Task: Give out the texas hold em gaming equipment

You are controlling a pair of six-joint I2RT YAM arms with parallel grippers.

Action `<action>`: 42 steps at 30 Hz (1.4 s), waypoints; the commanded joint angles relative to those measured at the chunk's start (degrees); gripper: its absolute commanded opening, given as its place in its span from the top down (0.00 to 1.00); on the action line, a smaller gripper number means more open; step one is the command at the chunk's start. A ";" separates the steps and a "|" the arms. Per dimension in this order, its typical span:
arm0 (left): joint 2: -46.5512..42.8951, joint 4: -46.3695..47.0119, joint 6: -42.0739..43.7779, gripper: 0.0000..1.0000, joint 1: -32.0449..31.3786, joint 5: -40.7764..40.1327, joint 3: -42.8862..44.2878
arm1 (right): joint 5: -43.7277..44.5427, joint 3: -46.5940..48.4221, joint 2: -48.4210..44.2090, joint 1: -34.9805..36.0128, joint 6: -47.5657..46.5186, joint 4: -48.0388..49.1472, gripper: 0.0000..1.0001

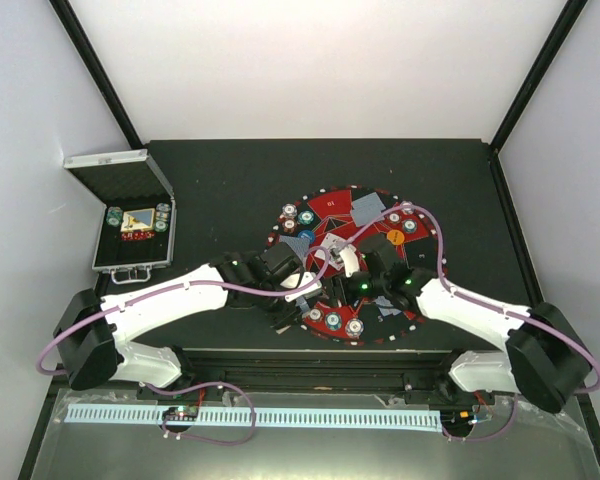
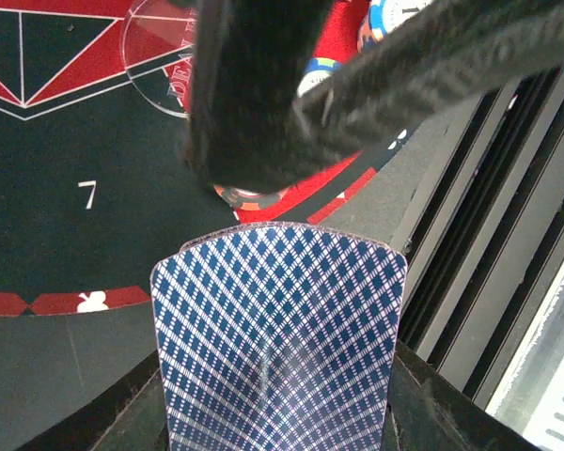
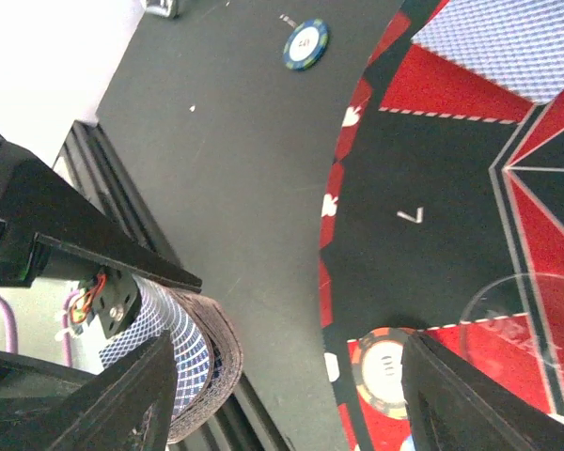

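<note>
A bowed deck of blue diamond-backed playing cards (image 2: 277,348) is squeezed between the fingers of my left gripper (image 2: 277,418), over the round red-and-black mat (image 1: 330,205). The same deck (image 3: 188,371) shows in the right wrist view beside my right gripper (image 3: 287,376), which stands open with nothing between its fingers. A red-and-grey chip (image 3: 383,371) lies on the mat by the right finger. The black body of the right gripper hangs over that chip (image 2: 249,197) in the left wrist view. Both grippers (image 1: 292,290) (image 1: 352,283) meet over the mat.
Chip stacks (image 1: 333,320) and single cards (image 1: 368,208) lie round the mat. A clear dealer disc (image 3: 517,319) rests on it. One blue chip (image 3: 305,44) sits on the black table. The open silver case (image 1: 130,225) stands far left. Rails (image 2: 489,244) run along the near edge.
</note>
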 commanded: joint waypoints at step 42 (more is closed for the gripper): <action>-1.98 1.04 0.47 0.50 -0.15 1.50 0.66 | -9.87 5.82 13.04 0.18 -8.37 -2.44 0.55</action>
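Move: The card deck, held upright in the left fingers, is about 7 cm to the right hand's left, 4 cm back and 4 cm lower. On the table some 11 cm below the right hand, the orange-rimmed chip lies 8 cm back and 3 cm left, the teal chip 10 cm back and 2 cm right, and the face-up cards about 11 cm ahead and 1 cm right. From the left hand, the deck's middle is about 2 cm down and 1 cm right. Leftward, back and down by about 5 cm in all, the right hand eases in to the free edge of the card deck, its wrist turning some 15 degrees counter-clockwise. It slows beside the edge, then its part-open fingers close by about a third, one pad coming over the card-back side. The left hand stays put and keeps its grip on the deck. ##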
